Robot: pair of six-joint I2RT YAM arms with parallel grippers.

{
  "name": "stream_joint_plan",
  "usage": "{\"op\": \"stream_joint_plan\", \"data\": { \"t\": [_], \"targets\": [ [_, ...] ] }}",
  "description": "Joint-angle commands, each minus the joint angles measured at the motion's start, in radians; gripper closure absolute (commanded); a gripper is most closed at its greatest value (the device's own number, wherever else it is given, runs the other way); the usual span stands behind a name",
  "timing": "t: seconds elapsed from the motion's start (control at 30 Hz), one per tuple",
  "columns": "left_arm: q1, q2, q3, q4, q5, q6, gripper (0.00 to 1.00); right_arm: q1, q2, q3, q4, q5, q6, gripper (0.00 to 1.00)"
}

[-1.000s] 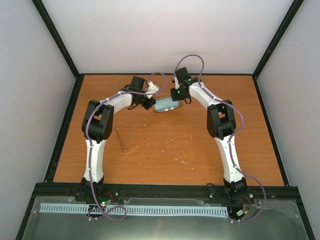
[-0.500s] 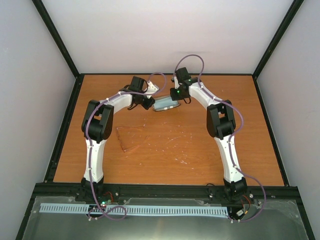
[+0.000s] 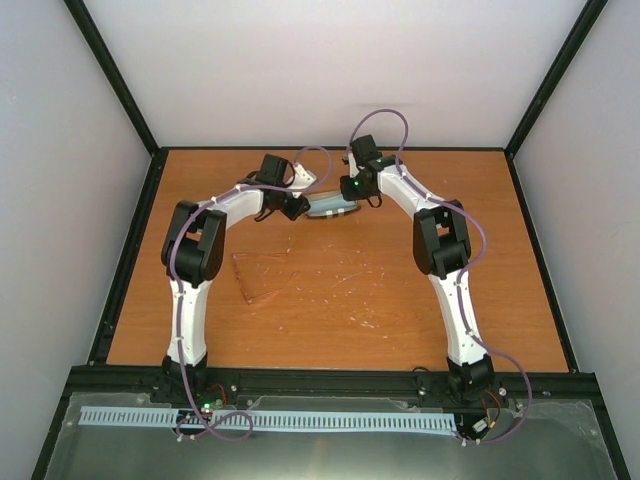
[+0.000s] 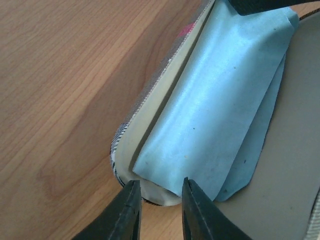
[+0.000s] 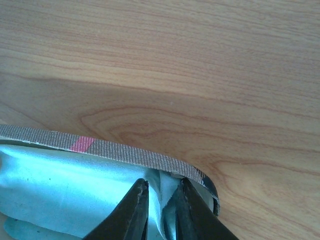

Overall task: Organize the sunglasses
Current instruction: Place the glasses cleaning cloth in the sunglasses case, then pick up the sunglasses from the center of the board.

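Note:
The sunglasses (image 3: 262, 278) lie faint on the wood, left of centre, untouched by either arm. At the back stands the striped case (image 3: 335, 207), lid open, with the light blue cloth (image 4: 220, 110) lying inside it. My left gripper (image 3: 300, 207) is at the case's left end. In the left wrist view this gripper (image 4: 159, 192) is slightly open, with the cream rim of the case (image 4: 150, 125) just beyond its tips. My right gripper (image 3: 352, 198) is at the right end. In the right wrist view it (image 5: 162, 197) is slightly open under the case's rim (image 5: 130, 154), a fold of the cloth (image 5: 65, 185) between its fingers.
A black frame (image 3: 130, 260) edges the wooden table (image 3: 400, 300), with white walls close behind and on both sides. Both arms arch inward over the table's back half.
The case with the cloth has shifted a little toward the far edge. Both grippers remain at its ends. The sunglasses have not moved.

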Motion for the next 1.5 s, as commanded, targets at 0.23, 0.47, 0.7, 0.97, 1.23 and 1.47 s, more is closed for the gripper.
{"op": "stream_joint_plan", "data": {
  "t": [0.23, 0.47, 0.7, 0.97, 1.23, 1.47],
  "targets": [
    [0.013, -0.088, -0.030, 0.043, -0.035, -0.022, 0.59, 0.001, -0.059, -0.044, 0.031, 0.047, -0.003, 0.71],
    [0.013, -0.124, -0.053, 0.060, -0.041, -0.047, 0.45, 0.000, -0.160, -0.173, 0.076, 0.098, 0.004, 0.56],
    [0.013, -0.178, -0.083, 0.051, -0.051, -0.038, 0.40, 0.000, -0.254, -0.263, 0.112, 0.152, 0.015, 0.50],
    [0.054, -0.316, -0.157, -0.185, 0.019, 0.133, 0.40, 0.010, -0.359, -0.293, 0.090, 0.081, -0.006, 0.48],
    [0.289, -0.600, -0.471, -0.270, 0.054, 0.461, 0.40, 0.188, -0.424, -0.412, 0.039, -0.041, -0.093, 0.50],
    [0.369, -0.912, -0.750, -0.366, 0.113, 1.353, 0.42, 0.224, -0.486, -0.583, 0.136, -0.061, -0.024, 0.50]
  ]
}}
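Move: The sunglasses I go for next lie about 19 cm back and 10 cm to the left of my left hand, some 4 cm lower. From my right hand they are roughly 23 cm back and 20 cm left. The open case, already holding the cleaning cloth, has its middle about 7 cm right and 2 cm ahead of my left hand, a little below; my right fingers are at its right end. I open both grippers to about half and leave the cloth. My left hand lifts some 6 cm, then sweeps about 18 cm back and as far left towards the sunglasses, its left side rolling up. My right hand slips slightly back and right, rises about 9 cm off the case, then swings back and left past its near side, sinking again and turning some 20 degrees counter-clockwise. ##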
